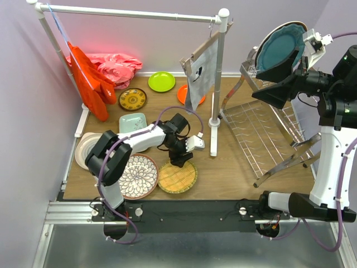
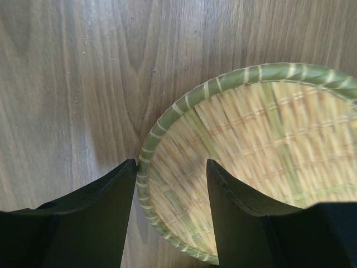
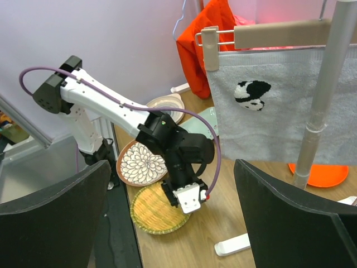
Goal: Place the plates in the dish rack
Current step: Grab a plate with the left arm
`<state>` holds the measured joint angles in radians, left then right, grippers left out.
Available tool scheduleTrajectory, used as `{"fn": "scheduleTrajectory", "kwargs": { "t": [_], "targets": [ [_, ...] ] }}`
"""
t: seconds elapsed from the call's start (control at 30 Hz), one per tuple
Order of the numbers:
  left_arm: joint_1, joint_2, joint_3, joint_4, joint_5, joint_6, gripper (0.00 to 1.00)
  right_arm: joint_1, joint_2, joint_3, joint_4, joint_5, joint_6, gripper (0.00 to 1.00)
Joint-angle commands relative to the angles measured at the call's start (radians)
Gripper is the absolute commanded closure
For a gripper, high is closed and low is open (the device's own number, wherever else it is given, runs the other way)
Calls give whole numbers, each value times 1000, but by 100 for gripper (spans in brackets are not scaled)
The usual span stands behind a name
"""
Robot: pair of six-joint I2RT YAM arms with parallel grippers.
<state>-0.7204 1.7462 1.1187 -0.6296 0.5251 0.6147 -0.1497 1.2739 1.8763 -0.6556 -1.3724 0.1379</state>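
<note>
My left gripper [image 1: 181, 162] [image 2: 172, 162] points down, open, over the far rim of the woven yellow plate [image 1: 177, 177] [image 2: 268, 139] [image 3: 150, 212]. One finger is outside the green rim above the table, the other over the plate's weave. A brown-rimmed floral plate [image 1: 138, 176] [image 3: 139, 164] lies just left of it. The chrome dish rack [image 1: 262, 134] stands at the right with the teal scalloped plate [image 1: 281, 47] upright at its top. My right gripper [image 1: 266, 84] [image 3: 173, 162] hangs high beside that plate, open and holding nothing.
Lime green [image 1: 161, 81], orange [image 1: 182, 94] and patterned [image 1: 133, 99] plates, a mint tray [image 1: 133, 121] and a white ringed plate [image 1: 85, 149] lie at back and left. A white pipe rail's post [image 1: 214, 120] with a grey towel [image 1: 201, 72] stands mid-table. Red cloths [image 1: 92, 84] hang at the left.
</note>
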Motion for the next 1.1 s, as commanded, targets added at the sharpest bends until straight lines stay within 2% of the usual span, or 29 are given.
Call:
{"fn": "scheduleTrajectory", "kwargs": {
  "t": [0.0, 0.13, 0.27, 0.53, 0.73, 0.77, 0.83, 0.87, 0.9, 1.07],
  "targets": [
    [4, 76, 58, -71, 29, 62, 38, -2, -18, -22, 8, 18, -3, 0],
    [4, 128, 107, -81, 41, 48, 39, -2, -27, -31, 8, 24, -11, 0],
    [6, 116, 148, -97, 27, 40, 38, -2, -44, -51, 10, 21, -9, 0],
    [-5, 121, 70, -88, 93, 19, 37, -2, -41, -57, 11, 22, -8, 0],
    [-8, 163, 96, -81, 95, 0, 41, -2, -42, -57, 10, 15, -1, 0],
    [-8, 171, 108, -78, 96, -7, 44, -2, -47, -57, 10, 15, -1, 0],
    [-10, 185, 122, -67, 90, -39, 62, -2, -48, -57, 10, 19, -3, 0],
    [-10, 190, 139, -67, 79, -46, 75, -2, -51, -60, 10, 18, -1, 0],
    [-11, 191, 145, -68, 78, -52, 100, -2, -53, -62, 10, 19, 0, 0],
    [-10, 153, 193, -74, 44, -72, 100, -2, -56, -68, 8, 30, -1, 0]
  ]
}}
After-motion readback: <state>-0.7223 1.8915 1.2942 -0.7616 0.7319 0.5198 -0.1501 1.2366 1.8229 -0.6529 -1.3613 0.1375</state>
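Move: The left hand hovers low at the far rim of the woven yellow plate, whose middle lies about 7 cm back and 1 cm left of it, some 2 cm below. Of the hand, the flower plate is roughly 19 cm left and 7 cm back, the green tray 20 cm left and 11 cm ahead. From the high right hand the woven plate lies about 22 cm left, 9 cm back and 50 cm down. The left fingers shut on the far rim of the woven plate, pinching it after the open hand dips about 1 cm and makes a small probe forward and right, then back. As they close, the hand draws right and back and starts up, ending some 3 cm to the right, while the fingertips swing about 15 degrees towards the base. ##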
